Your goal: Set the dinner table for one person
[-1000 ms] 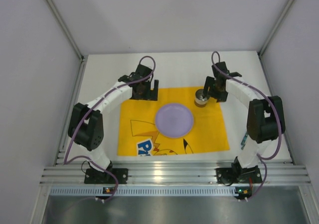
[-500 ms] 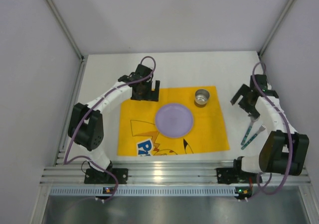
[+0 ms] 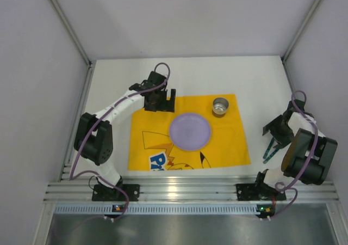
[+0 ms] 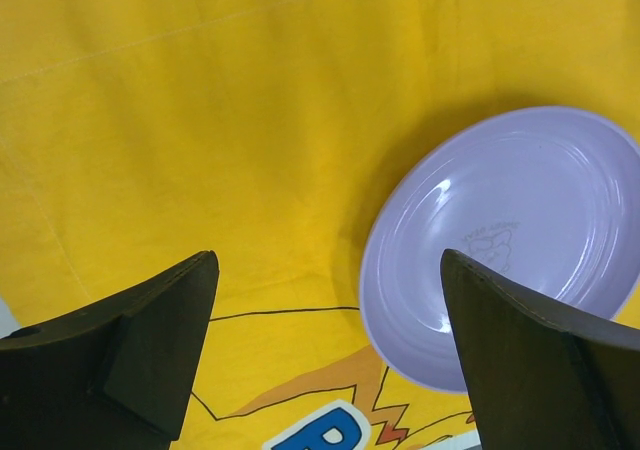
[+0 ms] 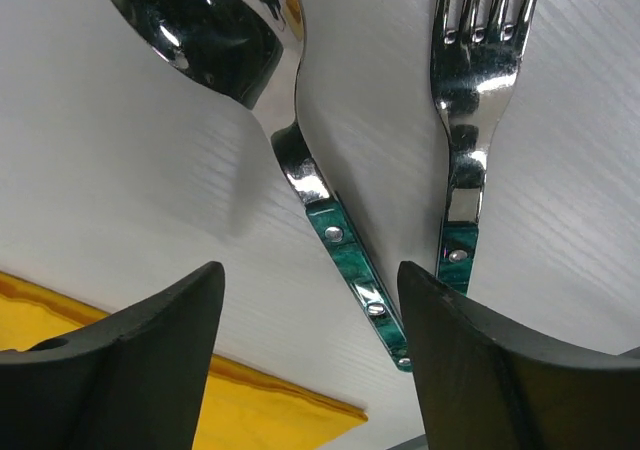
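The dinner table (image 3: 109,87) is a white top carrying a yellow cartoon mat (image 3: 228,141). On the mat lie a lilac plate (image 3: 190,130) and a small metal cup (image 3: 220,106). My left gripper (image 3: 161,99) hangs open over the mat's far left corner; in its wrist view the left gripper (image 4: 328,260) holds nothing, with the plate (image 4: 510,240) lower right. My right gripper (image 3: 276,129) hovers open right of the mat. In the right wrist view the right gripper (image 5: 310,270) straddles the green handle of a spoon (image 5: 360,280) without touching it. A fork (image 5: 480,60) lies beside it.
The spoon's teal handle (image 3: 267,151) shows under the right arm, close to the table's right edge and the enclosure wall (image 3: 321,65). A mat corner (image 5: 250,410) lies just below the right fingers. White table (image 5: 120,170) surrounds the cutlery.
The right arm let go of the metal cup, left it on the mat, and swung right and toward the near edge, down over the spoon and fork. The left arm barely moved.
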You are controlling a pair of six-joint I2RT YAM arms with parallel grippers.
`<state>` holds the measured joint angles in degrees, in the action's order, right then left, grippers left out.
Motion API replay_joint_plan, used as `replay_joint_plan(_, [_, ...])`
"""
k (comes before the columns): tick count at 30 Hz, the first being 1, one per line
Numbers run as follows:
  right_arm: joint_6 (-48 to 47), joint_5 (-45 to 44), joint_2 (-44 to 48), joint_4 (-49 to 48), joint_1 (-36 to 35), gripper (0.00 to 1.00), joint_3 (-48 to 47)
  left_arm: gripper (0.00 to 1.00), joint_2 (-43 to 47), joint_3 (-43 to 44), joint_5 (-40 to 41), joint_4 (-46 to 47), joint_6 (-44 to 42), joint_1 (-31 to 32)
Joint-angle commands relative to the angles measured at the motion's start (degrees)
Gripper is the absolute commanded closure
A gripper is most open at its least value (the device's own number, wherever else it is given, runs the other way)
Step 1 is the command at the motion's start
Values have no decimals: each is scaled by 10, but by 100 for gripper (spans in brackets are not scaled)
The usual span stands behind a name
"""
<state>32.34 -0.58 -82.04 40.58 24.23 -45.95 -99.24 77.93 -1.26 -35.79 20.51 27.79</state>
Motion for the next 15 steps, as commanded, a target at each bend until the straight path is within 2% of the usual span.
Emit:
replay_joint_plan(1, [-4, -24, -24, -23, 5, 31, -27, 2, 32, -19, -3, 20, 8, -3])
replay_joint_plan(8, [-17, -62, -48, -32, 8, 38, -15, 2, 55, -42, 8, 28, -1, -6])
replay_joint_plan(11, [-17, -58, -67, -47, 8, 51, -7, 2, 56, -50, 5, 31, -2, -12])
replay_joint_plan(12, [-17, -55, -73, -51, 7, 64, -5, 2, 56, -51, 5, 33, -3, -14])
replay_joint_plan(14, [-17, -50, -87, -57, 6, 73, -3, 2, 56, -55, 1, 34, -6, -20])
replay_joint_plan(15, [-18, -51, -91, -59, 5, 84, -3, 2, 56, -57, 1, 35, -6, -23])
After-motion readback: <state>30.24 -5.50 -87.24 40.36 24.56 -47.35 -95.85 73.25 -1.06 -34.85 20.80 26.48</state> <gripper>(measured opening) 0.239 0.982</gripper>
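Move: The right hand is low over the spoon, its open fingers astride the green handle. The spoon's middle is about 2 cm ahead, 2 cm right and 2 cm below; the fork's is roughly 1 cm back, 5 cm right, equally low. The cup stands some 12 cm ahead and 20 cm left, its middle about 1 cm higher than the hand point. From the left hand the spoon lies about 12 cm back, 42 cm right and 10 cm lower. Rightward and down, a bit over 2 cm in all with a slight draw back, the right hand settles onto the spoon, then closes most of its gap late on, pinching the green handle near its front part between the fingertips. The left hand, empty and wide open, drifts some 2 cm left and back, away from the plate. ##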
